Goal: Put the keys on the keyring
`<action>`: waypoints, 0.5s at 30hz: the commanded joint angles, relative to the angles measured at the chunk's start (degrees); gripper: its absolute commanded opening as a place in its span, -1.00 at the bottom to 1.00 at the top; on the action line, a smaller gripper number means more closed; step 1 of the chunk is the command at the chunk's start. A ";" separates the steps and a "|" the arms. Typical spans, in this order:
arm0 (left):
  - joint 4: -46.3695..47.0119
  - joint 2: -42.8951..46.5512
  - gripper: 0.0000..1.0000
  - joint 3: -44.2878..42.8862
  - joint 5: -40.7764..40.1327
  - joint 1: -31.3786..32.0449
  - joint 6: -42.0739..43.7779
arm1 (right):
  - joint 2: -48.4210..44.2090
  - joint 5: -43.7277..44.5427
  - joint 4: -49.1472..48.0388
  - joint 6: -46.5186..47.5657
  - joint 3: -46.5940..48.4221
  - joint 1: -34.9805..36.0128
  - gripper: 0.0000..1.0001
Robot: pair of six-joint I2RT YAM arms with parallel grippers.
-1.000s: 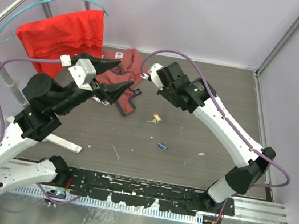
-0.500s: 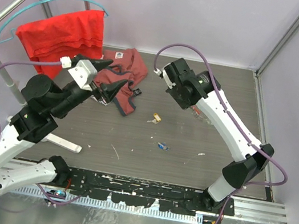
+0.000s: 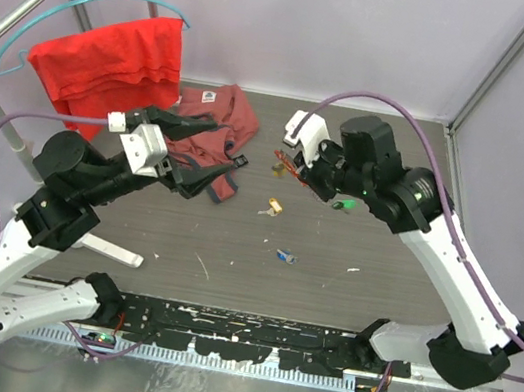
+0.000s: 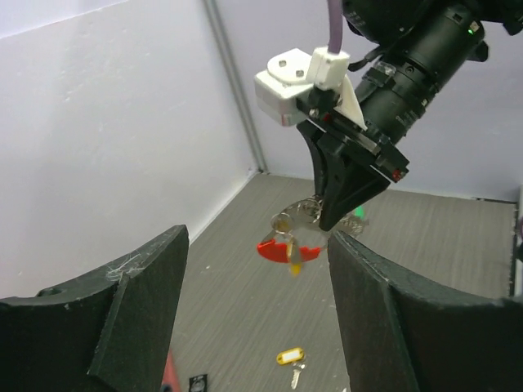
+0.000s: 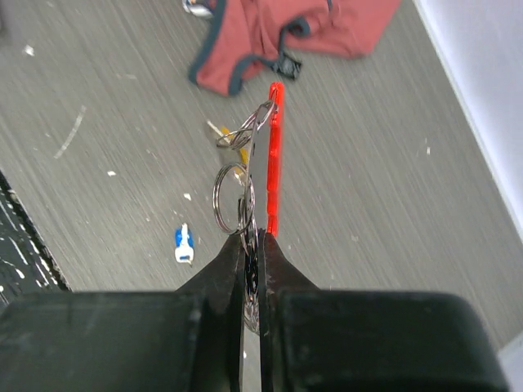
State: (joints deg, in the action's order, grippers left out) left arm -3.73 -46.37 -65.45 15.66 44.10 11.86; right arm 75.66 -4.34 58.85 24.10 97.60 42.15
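Note:
My right gripper (image 3: 299, 167) is shut on the keyring (image 5: 234, 194) and holds it in the air over the table's middle. The silvery rings and the flat red tag (image 4: 274, 250) hang from its tips (image 5: 252, 233), and a yellow-headed key (image 4: 295, 259) dangles beside the tag. My left gripper (image 3: 222, 146) stands open just left of the keyring, higher than it, and the tag shows between its wide black fingers (image 4: 139, 302). On the table lie a yellow-tagged key (image 3: 273, 205) and a blue-headed key (image 3: 284, 255). A green-headed key (image 3: 345, 206) shows under the right wrist.
A maroon garment (image 3: 217, 119) lies crumpled at the back of the table behind the left gripper. A red garment (image 3: 114, 53) hangs on a blue hanger from a metal rack at the far left, whose white foot (image 3: 110, 251) lies by the left arm.
The right arm has risen a little, turning its wrist with the keyring. The left gripper has shifted slightly toward the front and stays open.

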 commanded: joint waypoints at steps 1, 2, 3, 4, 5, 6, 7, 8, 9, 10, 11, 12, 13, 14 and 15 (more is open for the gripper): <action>4.09 -0.50 0.53 0.27 8.14 0.15 -2.23 | -6.03 -11.00 -11.97 4.06 -2.36 -0.01 -0.99; 4.83 -0.62 0.54 0.21 9.18 0.13 -2.92 | -7.12 -12.19 -13.37 4.23 -3.20 0.01 -0.99; 5.33 -0.89 0.55 0.09 10.32 0.15 -3.35 | -7.97 -13.43 -14.59 4.50 -3.99 0.02 -0.99; 5.65 -1.20 0.55 0.01 11.34 0.18 -3.55 | -8.77 -15.12 -15.38 4.85 -4.51 0.00 -0.99; 5.86 -1.56 0.55 -0.24 12.13 0.20 -3.66 | -9.48 -16.88 -16.17 5.16 -4.92 -0.01 -0.99; 5.99 -1.90 0.55 -0.53 12.65 0.17 -3.87 | -10.09 -18.52 -16.83 5.37 -5.28 0.05 -0.99; 6.01 -2.28 0.55 -0.80 13.31 0.16 -4.00 | -10.71 -19.97 -17.56 5.55 -5.65 -0.01 -0.99; 6.01 -2.73 0.55 -1.27 13.79 0.12 -4.08 | -11.19 -20.99 -18.23 5.72 -6.01 0.01 -0.99; 6.01 -3.14 0.55 -1.68 14.31 0.17 -4.12 | -11.60 -22.18 -18.58 6.02 -6.16 0.01 -0.98; 6.01 -3.57 0.55 -2.01 14.96 0.17 -4.20 | -11.85 -22.73 -18.75 6.27 -6.19 0.02 -0.99; 6.01 -4.02 0.55 -2.31 15.67 0.13 -4.28 | -12.10 -23.78 -18.96 6.37 -6.20 0.02 -0.99; 6.01 -4.52 0.55 -2.62 16.28 0.14 -4.36 | -12.33 -24.55 -19.21 6.40 -6.12 0.03 -0.98; 6.01 -4.93 0.54 -3.00 17.07 0.16 -4.58 | -12.49 -25.35 -19.41 6.44 -6.01 0.04 -0.99; 6.01 -5.46 0.53 -3.27 17.91 0.17 -4.76 | -12.68 -26.11 -19.47 6.55 -5.89 0.04 -0.99; 6.01 -5.82 0.52 -3.54 18.59 0.17 -4.94 | -12.74 -26.79 -19.55 6.57 -5.78 0.04 -0.98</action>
State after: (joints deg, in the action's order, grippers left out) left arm 0.14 -51.13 -66.17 29.65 44.10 8.27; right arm 64.36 -25.32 45.25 29.58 91.05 42.15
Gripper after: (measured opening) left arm 0.771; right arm 0.087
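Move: The keyring, already clamped in the right fingers, hangs about 11 cm to the right of the open left fingers, 3 cm ahead and some 10 cm below. From the right hand, the left fingers are about 16 cm left, 2 cm back and 12 cm higher. On the table some 30 cm below it, the yellow-tagged key lies 8 cm ahead and 9 cm left, the blue-tagged key 4 cm back and 3 cm left. Right hand lifts the gripped keyring 7 cm and back, turning counter-clockwise; open left hand moves 4 cm right towards it. ##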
